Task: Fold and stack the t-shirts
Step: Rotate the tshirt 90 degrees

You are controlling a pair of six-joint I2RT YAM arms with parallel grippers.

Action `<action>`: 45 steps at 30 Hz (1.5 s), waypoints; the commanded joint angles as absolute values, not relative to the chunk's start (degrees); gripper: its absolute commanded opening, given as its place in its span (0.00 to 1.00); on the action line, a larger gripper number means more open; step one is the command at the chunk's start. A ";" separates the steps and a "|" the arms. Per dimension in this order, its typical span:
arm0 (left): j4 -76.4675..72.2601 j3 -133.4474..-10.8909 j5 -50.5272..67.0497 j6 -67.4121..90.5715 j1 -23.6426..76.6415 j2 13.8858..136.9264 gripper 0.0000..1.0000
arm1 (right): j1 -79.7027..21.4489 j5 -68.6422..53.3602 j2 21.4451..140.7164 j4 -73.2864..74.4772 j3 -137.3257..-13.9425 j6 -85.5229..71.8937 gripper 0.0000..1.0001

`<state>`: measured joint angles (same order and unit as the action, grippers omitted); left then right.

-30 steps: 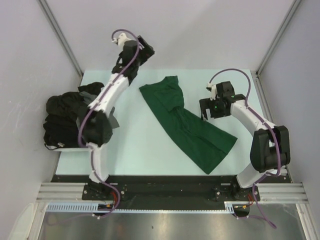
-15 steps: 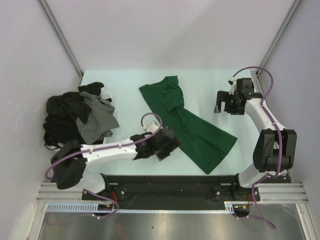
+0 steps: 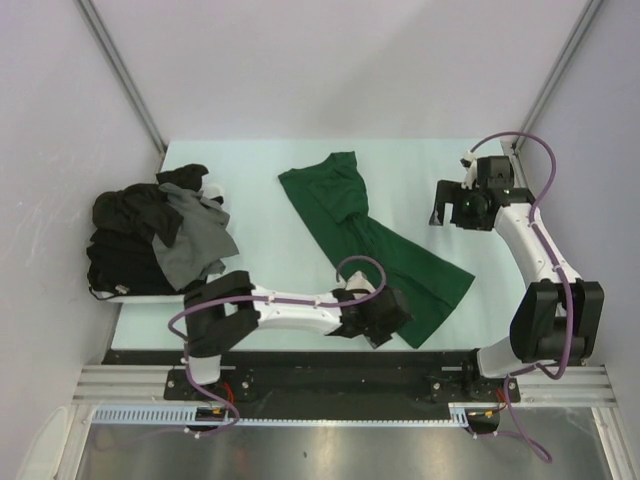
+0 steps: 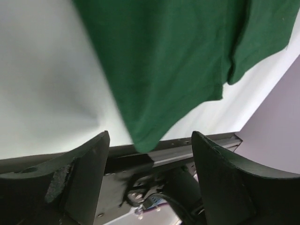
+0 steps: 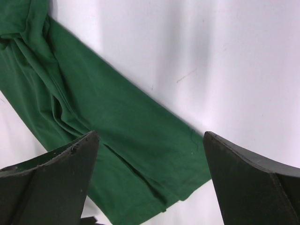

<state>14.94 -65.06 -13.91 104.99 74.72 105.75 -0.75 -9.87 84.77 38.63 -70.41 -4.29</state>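
A dark green t-shirt [image 3: 385, 255] lies flat in a diagonal strip across the pale table, from the far middle to the near right. My left gripper [image 3: 388, 320] is low at the shirt's near hem. In the left wrist view the jaws stand open, and the shirt's near corner [image 4: 143, 140] lies at the table edge between the fingertips [image 4: 101, 140], not pinched. My right gripper [image 3: 438, 214] hovers open over bare table to the right of the shirt. In the right wrist view the green shirt [image 5: 117, 122] lies below, between its wide-spread fingers. Black and dark grey t-shirts [image 3: 150, 235] are heaped at the left.
The heap of dark shirts hangs over the table's left edge [image 3: 120, 300]. A black rail [image 3: 300, 358] with the arm bases runs along the near edge. Grey walls close in the table on the left, far and right sides.
My left arm swung from the far left down to the near edge, at the green shirt's near corner, and its jaws narrowed a little. The right gripper drew back toward the far right and stays open.
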 commanded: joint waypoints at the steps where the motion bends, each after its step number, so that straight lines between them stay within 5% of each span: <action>1: 22.90 -75.39 -15.47 107.22 76.81 110.90 0.74 | -0.53 -10.11 81.04 40.34 -72.42 -3.69 1.00; 7: 38.56 -83.41 -16.00 110.82 77.43 116.36 0.73 | -0.44 -11.25 79.19 40.43 -72.42 -4.22 1.00; 15: 38.59 -84.20 -16.61 110.04 78.05 117.51 0.71 | -0.44 -10.90 77.34 40.08 -71.10 -4.22 1.00; 21: 36.73 -85.52 -17.93 108.37 77.70 120.14 0.60 | 1.05 -10.20 77.08 40.17 -70.75 -4.83 1.00; 27: 35.86 -83.85 -18.19 107.84 76.82 120.50 0.38 | 1.14 -9.84 76.82 40.34 -69.87 -4.92 1.00; 30: 38.22 -82.36 -18.81 104.96 76.20 118.31 0.17 | 1.23 -9.49 76.55 40.87 -69.52 -4.75 1.00; 31: 39.36 -81.40 -18.72 104.16 75.94 117.34 0.00 | 1.23 -9.14 76.38 41.04 -69.35 -4.66 1.00; 45: 41.57 -50.02 -21.61 88.44 69.70 86.50 0.00 | 0.88 -14.32 76.99 39.64 -63.81 -9.84 1.00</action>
<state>38.35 -55.35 -17.63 96.27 71.57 95.00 1.13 -11.31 77.03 40.53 -64.01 -7.03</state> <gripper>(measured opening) 0.007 0.994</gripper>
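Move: The t-shirt's near corner, lying almost on the table's near edge, is about 4 cm below my left fingertips, some 1 cm back and 1 cm left. The table edge runs about 2 cm behind those fingers. The shirt's right-hand corner is roughly 15 cm ahead and 14 cm right of my left hand; the far end is about 43 cm ahead and 22 cm left. From my right hand, the near corner lies about 24 cm back, 13 cm left and 14 cm down. I pinch the near corner with my left hand: a brief swing of about 4 cm right, then down and back left to the cloth, closing my part-open fingers. Keeping low, I drag the corner left about 15 cm along the table edge, rolling the hand's left side up. My right hand stays open and empty, rises 3 cm, then sinks again while drawing back nearly 4 cm. ##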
